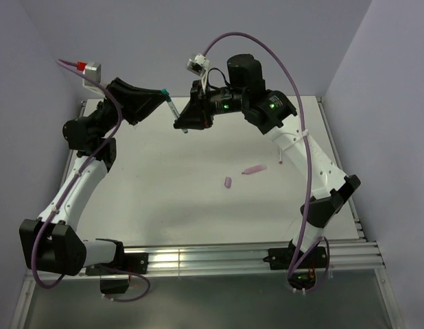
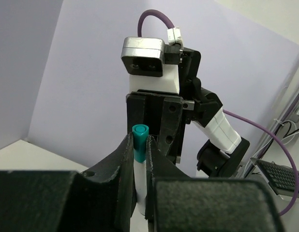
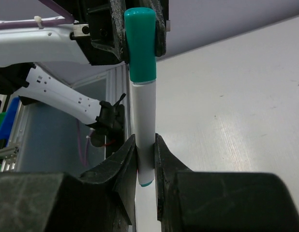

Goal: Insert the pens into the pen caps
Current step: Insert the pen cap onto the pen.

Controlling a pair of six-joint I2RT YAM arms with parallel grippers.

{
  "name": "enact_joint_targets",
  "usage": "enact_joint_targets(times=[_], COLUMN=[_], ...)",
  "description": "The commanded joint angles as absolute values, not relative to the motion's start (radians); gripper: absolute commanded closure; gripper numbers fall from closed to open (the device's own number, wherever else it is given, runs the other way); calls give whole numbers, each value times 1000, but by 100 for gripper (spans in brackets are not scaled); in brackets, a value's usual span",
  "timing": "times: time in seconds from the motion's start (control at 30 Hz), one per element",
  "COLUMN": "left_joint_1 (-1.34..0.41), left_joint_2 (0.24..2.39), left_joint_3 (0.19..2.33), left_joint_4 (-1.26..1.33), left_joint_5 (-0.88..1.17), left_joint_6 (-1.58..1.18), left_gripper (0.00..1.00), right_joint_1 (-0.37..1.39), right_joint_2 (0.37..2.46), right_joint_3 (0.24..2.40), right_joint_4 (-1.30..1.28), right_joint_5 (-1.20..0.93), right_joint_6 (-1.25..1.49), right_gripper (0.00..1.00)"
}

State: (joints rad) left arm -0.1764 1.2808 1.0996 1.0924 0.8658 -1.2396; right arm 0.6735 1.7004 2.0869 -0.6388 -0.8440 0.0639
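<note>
A white-barrelled pen (image 1: 175,112) with a teal pen cap (image 1: 165,92) on its end hangs in the air between my two grippers, at the back of the table. My left gripper (image 1: 161,96) is shut on the teal cap (image 2: 140,137), and the white barrel (image 2: 141,179) runs down between its fingers. My right gripper (image 1: 182,126) is shut on the barrel (image 3: 144,121) near its tail end. The cap (image 3: 142,48) sits fully over the pen's tip. A pink pen (image 1: 254,168) and a lilac cap (image 1: 228,182) lie apart on the white table (image 1: 164,199).
The two wrists face each other closely above the back of the table. Purple cables (image 1: 267,51) loop over the right arm. A metal rail (image 1: 212,257) runs along the near edge between the arm bases. Lilac walls close in the back and both sides.
</note>
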Motion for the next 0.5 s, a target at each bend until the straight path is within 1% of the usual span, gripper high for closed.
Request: enact_joint_targets(times=[0.0,0.03,0.1,0.13,0.2,0.27,0.4,0.47], left_joint_1=[-201,-201,-199,-199,-193,-186,-172,-167], left_joint_2=[1276,1276,1279,1281,1282,1287,1289,1281], left_joint_3=[1071,1074,1085,1089,1094,1092,1095,1092], left_joint_4=[1058,1037,1026,1011,994,1009,1009,1015], left_joint_5=[1019,1017,1016,1012,1005,988,979,988], left_joint_6=[-1250,-1247,-1243,-1235,-1224,-1245,-1253,-1252], left_gripper=[83,78,70,62,52,45,36,30], right_joint_1=[663,663,663,663,661,663,661,663], right_joint_2=[1657,1658,1661,1660,1654,1649,1634,1628], right_joint_3=[2175,2180,2180,2177,2161,2149,2115,2111], right_joint_4=[-380,-379,-379,-379,-377,-379,-379,-380], right_joint_5=[-888,-893,-899,-896,-894,-890,-890,-885], right_joint_6=[94,95,98,101,98,95,86,81], right_gripper=[100,100,100,100,100,100,100,100])
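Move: Between the left fingertips, practically at the left hand point, sits the teal pen cap, already on the pen. The pen's white barrel runs down from it, with its middle about 5 cm below, 1 cm to the right and 1 cm back. From the right hand, which grips the barrel low down, the cap is some 7 cm up, about 2 cm to the left and roughly 1 cm ahead. Letting go of the teal cap, the left hand spreads its fingers wide and sinks about 2 cm from it. Meanwhile the right hand keeps its pinch on the white barrel and rises some 4.5 cm, its fingers tipping up by about 10 degrees, which carries the capped pen up out of the left hand's reach. ##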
